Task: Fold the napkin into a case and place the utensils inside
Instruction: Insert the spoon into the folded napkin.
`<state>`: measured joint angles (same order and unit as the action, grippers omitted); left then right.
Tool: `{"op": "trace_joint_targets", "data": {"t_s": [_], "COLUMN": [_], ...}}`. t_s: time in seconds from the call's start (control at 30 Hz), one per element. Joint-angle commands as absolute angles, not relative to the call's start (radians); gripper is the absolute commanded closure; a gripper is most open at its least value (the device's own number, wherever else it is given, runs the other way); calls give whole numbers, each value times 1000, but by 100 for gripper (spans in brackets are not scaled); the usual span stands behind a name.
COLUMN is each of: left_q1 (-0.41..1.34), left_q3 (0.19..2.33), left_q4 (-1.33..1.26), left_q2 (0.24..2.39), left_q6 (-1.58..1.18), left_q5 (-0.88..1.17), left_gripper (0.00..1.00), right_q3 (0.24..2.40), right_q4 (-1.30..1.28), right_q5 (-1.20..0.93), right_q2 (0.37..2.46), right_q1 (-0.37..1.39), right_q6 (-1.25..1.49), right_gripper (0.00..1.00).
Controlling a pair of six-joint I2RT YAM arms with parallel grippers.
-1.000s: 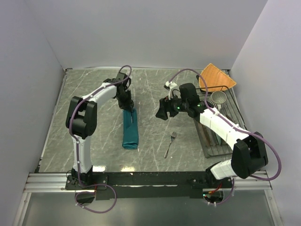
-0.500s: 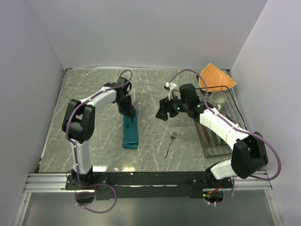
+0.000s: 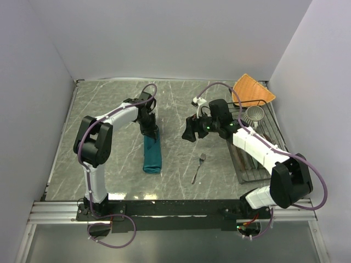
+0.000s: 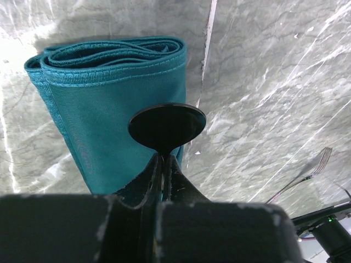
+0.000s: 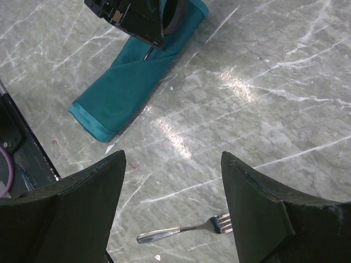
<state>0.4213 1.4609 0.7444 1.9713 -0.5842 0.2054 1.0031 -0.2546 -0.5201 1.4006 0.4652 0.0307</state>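
Observation:
The teal napkin (image 3: 152,155) lies folded into a long narrow strip left of the table's middle. In the left wrist view its layered end (image 4: 112,55) shows at the top. My left gripper (image 3: 153,131) hangs over the napkin's far end, shut on the dark spoon's handle (image 4: 163,160). The spoon's round black bowl (image 4: 167,125) sticks out over the napkin's right edge. The silver fork (image 3: 198,169) lies alone on the table to the right of the napkin. My right gripper (image 5: 173,167) stands open and empty above the table, with the fork (image 5: 181,232) just below its fingers.
An orange woven cloth (image 3: 253,90) lies at the back right. Beside it a dish rack (image 3: 245,160) runs along the right edge and holds a metal cup (image 3: 255,114). White walls close in the left, back and right sides.
My left gripper has moved nearer with the spoon, from beyond the napkin's far end to over it. The right gripper has barely shifted.

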Motion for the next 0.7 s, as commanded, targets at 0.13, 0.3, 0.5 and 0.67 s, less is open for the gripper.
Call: {"op": "trace_joint_targets", "data": {"t_s": [0.13,0.3,0.5,0.67], "left_q1": [428,428,430,425], "left_q3": [1457,1457,1468,1515], "left_q4": [747,755,764,781], "left_q2": [1965,1974,1971,1954], "left_q6": [-606,-604,-604,-588], "left_q5": [215,209,198,163], "left_gripper": [97,94,81,70], "right_q3": [982,977,973,983], "right_q4": [-238,-244,-265,-311], "right_q5": [-520,-515,-509,-499], "right_q2": [1345,1341,1338,1339], "right_q1": [474,472,472,472], "right_q6": [20,17,9,-41], "right_gripper": [21,21,20,20]}}
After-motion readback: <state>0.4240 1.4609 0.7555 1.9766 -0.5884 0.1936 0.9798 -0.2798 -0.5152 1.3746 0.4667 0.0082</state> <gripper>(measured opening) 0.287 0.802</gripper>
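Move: The folded napkin lies right under my left hand, its middle about 3 cm back, 1 cm to the left and some 3 cm below. The spoon is still pinched, handle already in the pocket, its bowl about 4 cm ahead of my fingers and 2 cm below. The fork is roughly 18 cm to the right and 10 cm back. From my right hand the napkin's middle is about 14 cm left, 1 cm ahead and 15 cm below. I keep my left hand where it is, low over the napkin with the fingers pointing down, and let go of the spoon: after a moment's hold the fingertips part steadily to a bit under a third of full opening, one on each side of the handle near the bowl. The hand sinks less than half a centimetre and hardly turns. ##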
